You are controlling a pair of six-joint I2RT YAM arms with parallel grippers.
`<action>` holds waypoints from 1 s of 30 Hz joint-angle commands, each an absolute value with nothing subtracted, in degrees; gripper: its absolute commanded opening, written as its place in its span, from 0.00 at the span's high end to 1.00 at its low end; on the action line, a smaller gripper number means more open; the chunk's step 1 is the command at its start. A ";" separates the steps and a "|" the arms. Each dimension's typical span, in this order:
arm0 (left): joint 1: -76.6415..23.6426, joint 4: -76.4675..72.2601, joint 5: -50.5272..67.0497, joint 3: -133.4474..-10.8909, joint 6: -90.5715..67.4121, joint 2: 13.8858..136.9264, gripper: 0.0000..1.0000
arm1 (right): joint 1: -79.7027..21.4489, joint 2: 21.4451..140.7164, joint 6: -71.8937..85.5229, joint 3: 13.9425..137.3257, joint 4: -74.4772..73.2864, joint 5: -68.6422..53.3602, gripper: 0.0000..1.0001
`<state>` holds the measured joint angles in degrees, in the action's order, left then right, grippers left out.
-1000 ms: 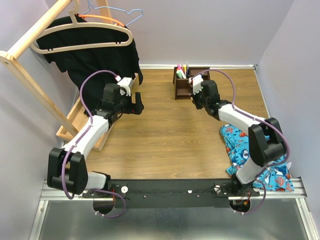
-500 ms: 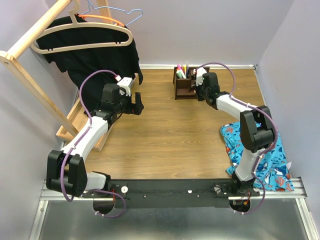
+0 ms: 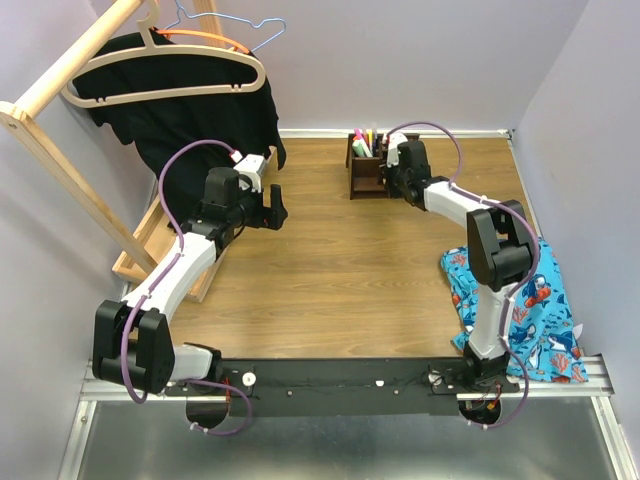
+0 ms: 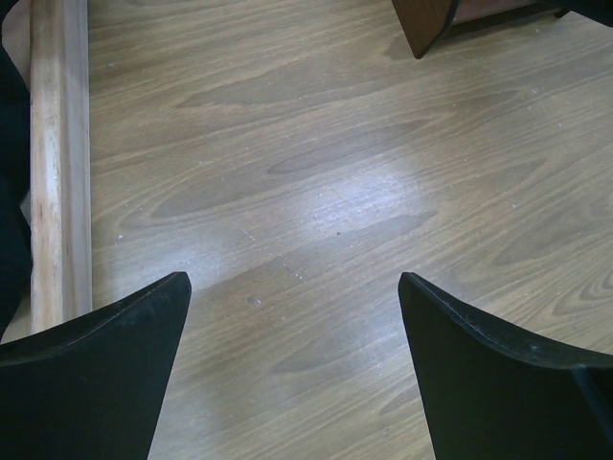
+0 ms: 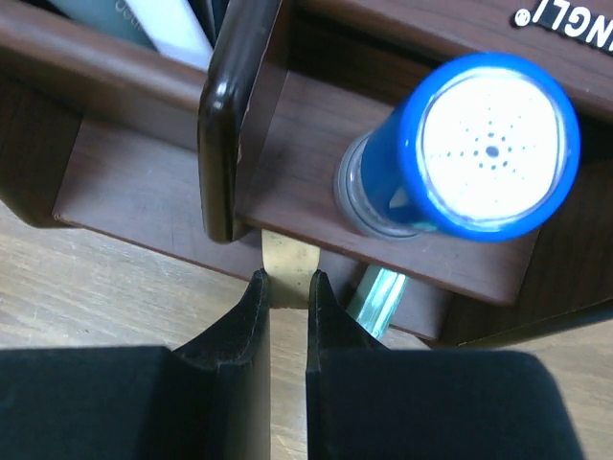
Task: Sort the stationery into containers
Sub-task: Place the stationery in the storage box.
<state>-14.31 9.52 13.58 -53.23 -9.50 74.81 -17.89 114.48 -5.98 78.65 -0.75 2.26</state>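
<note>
The dark brown organizer [image 3: 366, 172] [image 5: 144, 168] stands at the back middle of the table, with pens and highlighters [image 3: 362, 140] upright in it. My right gripper [image 3: 393, 180] [image 5: 287, 284] is pressed up to its right side, shut on a small yellow eraser block [image 5: 287, 261]. The eraser's far end sits in the mouth of the low shelf. A blue-capped tube [image 5: 488, 144] stands on the shelf just above, and a shiny teal strip [image 5: 375, 292] shows beneath it. My left gripper [image 3: 272, 207] [image 4: 294, 287] hangs open over bare wood, holding nothing.
A blue fish-print cloth [image 3: 520, 310] lies at the right front. The light wooden rack [image 3: 70, 150] with a black garment [image 3: 190, 115] and hangers fills the back left; its base rail [image 4: 59, 163] lies just left of my left gripper. An organizer corner [image 4: 426, 24] shows far ahead.
My right arm has reached further back and left, bringing its gripper from beside the organizer right up against it. The left arm has stayed put.
</note>
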 commanded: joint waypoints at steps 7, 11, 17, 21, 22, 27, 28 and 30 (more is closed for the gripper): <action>-13.27 9.84 13.62 -53.52 -9.14 75.23 0.01 | -17.23 119.00 -3.08 84.20 -2.37 4.30 0.96; -13.10 9.84 13.80 -53.61 -9.14 75.41 0.01 | -17.23 119.00 -2.11 83.59 -2.37 5.62 0.80; -13.01 9.58 13.89 -53.35 -9.49 75.50 0.01 | -17.23 117.86 -1.58 82.00 -2.64 6.50 0.64; -12.92 9.40 14.15 -53.17 -9.75 75.41 0.01 | -17.23 116.29 -0.71 80.95 -2.37 7.38 0.55; -12.92 9.32 14.15 -53.17 -9.76 75.32 0.01 | -17.23 116.19 -0.62 80.77 -2.46 7.47 0.54; -12.92 9.32 14.24 -53.09 -9.67 75.06 0.01 | -17.23 114.79 -0.44 79.46 -2.46 7.03 0.54; -12.92 9.23 14.15 -53.00 -9.75 74.97 0.01 | -17.23 114.26 -0.44 79.28 -2.46 7.03 0.54; -13.01 9.23 14.33 -52.91 -9.76 74.80 0.01 | -17.23 113.65 -0.18 78.49 -2.64 6.68 0.54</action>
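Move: The right hand holds the small yellow block at the storage box's front edge. The open lower compartment beneath the shelf lies about 3 cm ahead, straight on and 1 cm lower. The blue-capped bottle on the shelf is roughly 5 cm ahead, 3 cm right and 4 cm up; the green bottle is about 2 cm ahead, 4 cm right and 1 cm down. From the left hand, that compartment lies some 14 cm ahead, 26 cm right and 12 cm below. Still pinching the yellow block, the right hand pushes about 1.5 cm forward into the lower compartment under the shelf, then stops and opens its fingers to just under half, letting go of the block. As they spread, the hand eases roughly 0.5 cm back and 1 cm to the right, turning some 5 degrees clockwise. ##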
